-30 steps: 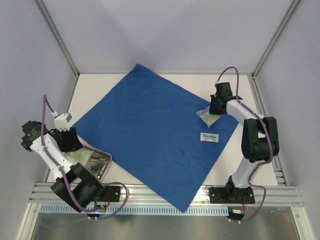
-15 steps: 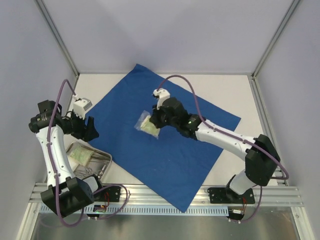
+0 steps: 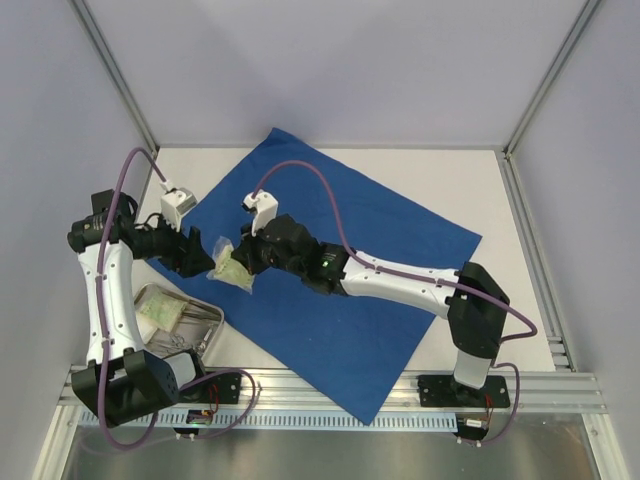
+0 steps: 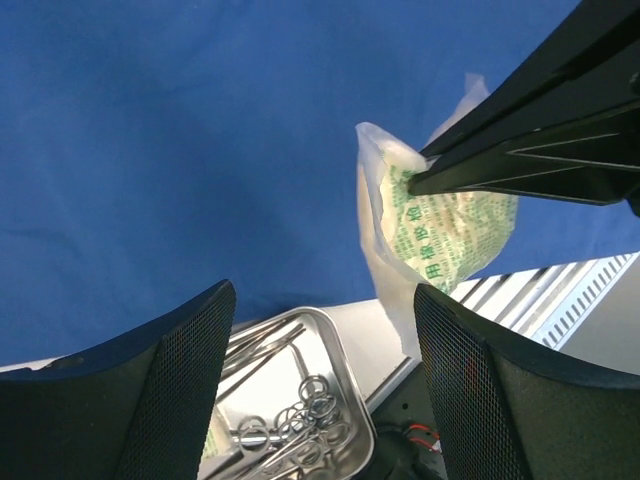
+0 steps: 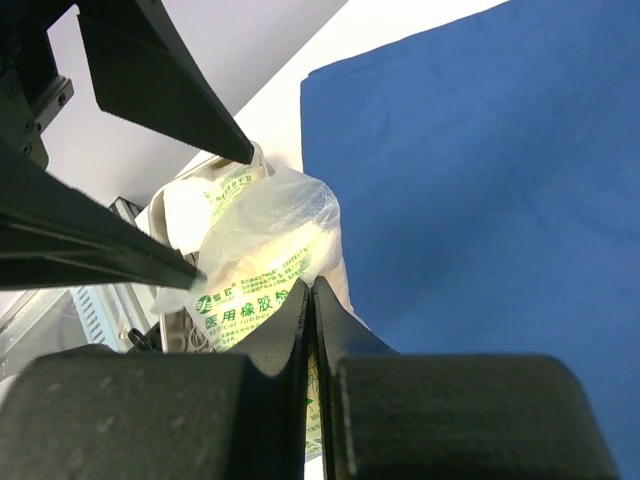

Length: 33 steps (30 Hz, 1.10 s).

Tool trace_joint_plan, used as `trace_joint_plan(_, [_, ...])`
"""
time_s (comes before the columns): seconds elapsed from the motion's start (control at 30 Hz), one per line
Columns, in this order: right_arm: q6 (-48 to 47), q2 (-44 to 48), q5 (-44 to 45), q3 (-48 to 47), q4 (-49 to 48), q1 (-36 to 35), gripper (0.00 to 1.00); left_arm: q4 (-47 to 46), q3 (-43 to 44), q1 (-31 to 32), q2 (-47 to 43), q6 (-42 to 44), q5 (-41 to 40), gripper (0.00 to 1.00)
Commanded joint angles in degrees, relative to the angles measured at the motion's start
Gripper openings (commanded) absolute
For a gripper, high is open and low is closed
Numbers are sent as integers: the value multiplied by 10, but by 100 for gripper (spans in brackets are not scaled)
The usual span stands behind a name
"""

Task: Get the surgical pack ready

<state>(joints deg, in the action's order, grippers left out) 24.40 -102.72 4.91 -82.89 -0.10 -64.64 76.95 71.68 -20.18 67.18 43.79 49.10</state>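
A large blue drape [image 3: 340, 250] is spread flat across the table. My right arm reaches left over it. My right gripper [image 3: 240, 256] is shut on a clear plastic packet [image 3: 228, 269] with green print, held in the air over the drape's left edge. The right wrist view shows the right gripper [image 5: 312, 292] pinching the packet [image 5: 255, 255] by its edge. My left gripper [image 3: 204, 254] is open, just left of the packet. In the left wrist view the packet [image 4: 440, 225] hangs above and right of the left gripper [image 4: 320, 385], outside its jaws.
A steel tray [image 3: 213, 318] with ringed instruments and a green-printed packet lies at the near left, beside the drape's edge. The tray [image 4: 347, 352] is below my left gripper in the left wrist view. An aluminium rail [image 3: 330, 385] runs along the near edge.
My right arm has swept left across the drape, carrying the packet from the right side to the left edge. My left gripper has risen from the tray and opened wider.
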Motion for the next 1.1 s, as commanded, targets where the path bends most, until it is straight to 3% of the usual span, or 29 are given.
trace_joint_plan(0.0, [21,-11,12,-32,-40,-4,0,114,0,5,-6,6,50,81])
trace_joint_plan(0.27, [17,-9,24,-32,-39,-7,0,113,2,16,8,4,78,81])
trace_joint_plan(0.43, [19,-6,12,-33,-53,-6,0,64,-15,30,5,-36,48,80])
trace_joint_plan(0.53, [21,-5,8,-28,-65,-6,0,50,-28,35,6,-53,42,74])
trace_joint_plan(0.63, [31,-6,-3,-24,-78,-6,0,41,-29,44,3,-62,42,63])
trace_joint_plan(0.73, [40,-13,-16,-24,-81,-6,0,25,-33,50,-8,-74,28,42])
trace_joint_plan(0.77, [42,-13,-24,-24,-81,-6,0,22,-34,50,-12,-75,25,28])
trace_joint_plan(0.83, [44,-19,-38,-24,-79,-3,1,3,-43,50,-25,-88,9,14])
trace_joint_plan(0.87, [47,-20,-65,-24,-78,2,1,-8,-46,50,-27,-115,-5,0])
trace_joint_plan(1.0, [72,-15,-83,3,-55,28,47,-34,-69,49,-9,-119,-171,0])
trace_joint_plan(1.07, [74,-6,-89,18,-47,43,53,-28,-82,43,-6,-106,-210,0])
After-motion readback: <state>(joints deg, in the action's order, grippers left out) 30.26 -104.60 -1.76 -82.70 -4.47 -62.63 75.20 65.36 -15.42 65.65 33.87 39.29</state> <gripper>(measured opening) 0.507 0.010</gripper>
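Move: Hanging from the right gripper's shut fingertips, the gauze packet has its middle about 6 cm to the left hand's right, level fore and aft and some 3 cm lower. The steel tray lies about 13 cm left, 5 back and 20 below the left hand; the packed packet in it, about 17 left, 2 back and 19 below. From the right hand, the held packet is about 3 cm left, 3 back and 4 below, the left gripper about 9 left and 3 back. Reaching about 3 cm right to the gauze packet with open fingers, the left hand eases back a couple of centimetres and shuts, pinching the packet's near edge. The right hand keeps its hold nearly in place, then opens about halfway and lets go, while the left swings some 3 cm back left and sinks about 3 cm, tipping downward. ##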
